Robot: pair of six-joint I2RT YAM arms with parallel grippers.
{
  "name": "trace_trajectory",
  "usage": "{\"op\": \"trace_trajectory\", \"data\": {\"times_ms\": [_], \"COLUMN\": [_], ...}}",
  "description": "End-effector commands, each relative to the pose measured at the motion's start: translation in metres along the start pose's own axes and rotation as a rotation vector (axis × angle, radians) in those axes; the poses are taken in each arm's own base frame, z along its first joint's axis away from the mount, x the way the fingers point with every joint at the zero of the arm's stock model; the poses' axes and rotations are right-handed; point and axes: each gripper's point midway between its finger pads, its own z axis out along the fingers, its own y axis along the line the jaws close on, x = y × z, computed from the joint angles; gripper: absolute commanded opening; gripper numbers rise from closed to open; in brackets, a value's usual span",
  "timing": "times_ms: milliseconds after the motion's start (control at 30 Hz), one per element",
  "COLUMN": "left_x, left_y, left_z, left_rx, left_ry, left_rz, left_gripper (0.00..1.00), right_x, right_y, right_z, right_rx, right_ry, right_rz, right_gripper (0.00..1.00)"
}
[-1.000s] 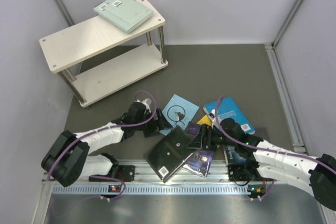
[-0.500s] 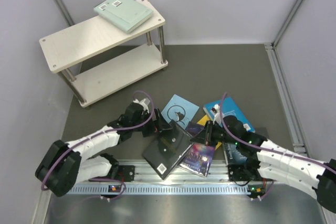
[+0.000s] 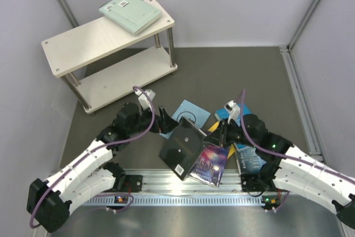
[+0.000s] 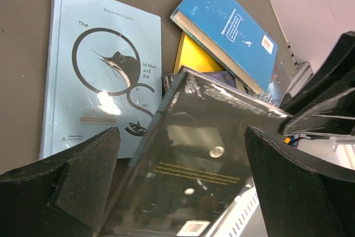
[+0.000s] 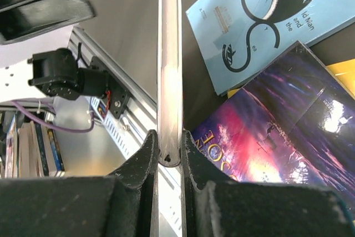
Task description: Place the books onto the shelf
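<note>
My right gripper (image 3: 217,136) is shut on the edge of a dark green book (image 3: 186,148), holding it tilted up off the pile. In the right wrist view the book's thin edge (image 5: 169,54) runs straight up from the closed gripper (image 5: 168,148). My left gripper (image 3: 166,122) stands open just left of that book; its wrist view shows the dark cover (image 4: 205,154) between the spread fingers (image 4: 83,176). On the table lie a light blue book (image 3: 188,114), a purple galaxy book (image 3: 209,164), a yellow one (image 3: 215,127), a bright blue one (image 3: 222,113) and a dark blue one (image 3: 250,159). A grey-green book (image 3: 130,12) lies on the shelf (image 3: 83,40).
The shelf stands at the far left, its lower board (image 3: 125,79) bare. A metal rail (image 3: 183,192) runs along the near edge under the arm bases. Grey walls close in the left, back and right sides.
My right gripper has shut on the dark green book and raised its edge, so the book now stands tilted. My left arm has lifted and tilted, staying just left of the book, still open.
</note>
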Motion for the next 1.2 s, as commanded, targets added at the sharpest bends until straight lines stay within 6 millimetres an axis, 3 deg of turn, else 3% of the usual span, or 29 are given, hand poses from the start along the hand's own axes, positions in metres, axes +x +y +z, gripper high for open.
{"op": "trace_trajectory", "data": {"times_ms": [0,100,133,200,233,267,367,467,600,833,1033,1167], "left_x": [0.003,0.007,0.001,0.011,0.005,0.013,0.021,0.03,0.04,0.051,0.058,0.057], "left_y": [0.001,0.0,-0.009,-0.005,-0.013,-0.01,-0.03,-0.057,-0.075,-0.08,-0.074,-0.078], "left_z": [0.002,0.008,0.009,0.013,0.014,0.016,0.015,0.002,-0.016,-0.035,-0.037,-0.039], "left_rx": [0.039,0.086,0.139,0.17,0.218,0.229,0.374,0.546,0.675,0.72,0.7,0.715], "left_ry": [-0.011,-0.032,-0.068,-0.073,-0.108,-0.094,-0.07,-0.018,0.019,0.023,0.04,0.026], "left_rz": [0.107,0.114,0.13,0.128,0.148,0.143,0.155,0.151,0.141,0.128,0.122,0.114], "left_gripper": [0.99,0.99,0.99,0.99,0.99,0.99,0.99,0.97,0.92,0.78,0.67,0.57], "right_x": [-0.047,-0.053,-0.055,-0.059,-0.059,-0.06,-0.06,-0.06,-0.065,-0.085,-0.103,-0.103], "right_y": [0.06,0.076,0.082,0.089,0.092,0.092,0.09,0.086,0.082,0.068,0.061,0.057], "right_z": [-0.026,-0.041,-0.046,-0.054,-0.056,-0.056,-0.055,-0.053,-0.051,-0.052,-0.056,-0.05], "right_rx": [-0.195,-0.256,-0.282,-0.312,-0.325,-0.326,-0.325,-0.311,-0.293,-0.249,-0.293,-0.312], "right_ry": [-0.15,-0.179,-0.185,-0.207,-0.201,-0.204,-0.197,-0.201,-0.216,-0.253,-0.277,-0.265], "right_rz": [-0.1,-0.148,-0.172,-0.203,-0.209,-0.212,-0.208,-0.205,-0.206,-0.22,-0.182,-0.152], "right_gripper": [0.0,0.0,0.0,0.0,0.0,0.0,0.0,0.0,0.0,0.0,0.0,0.0]}}
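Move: The black book hangs from the right fingers, its middle about 11 cm back, 6 cm to the right and 7 cm below the open left hand. The light blue book lies on the table 3 cm ahead, 6 cm right and 14 cm below that hand. The left gripper is some 8 cm ahead, 15 cm left and 2 cm above the right hand; the purple book lies 5 cm back, 1 cm right and 11 cm below it. The black book stays pinched near its upper right corner while the right hand lifts it about 7 cm, pausing partway and finally easing forward and right. The left hand dips, then draws back some 8 cm and a little right towards the book's free left edge, climbing again as it swings clockwise and rolls its left side down. Its fingers, set either side of the edge, close to a bit over half; contact can't be made out. ##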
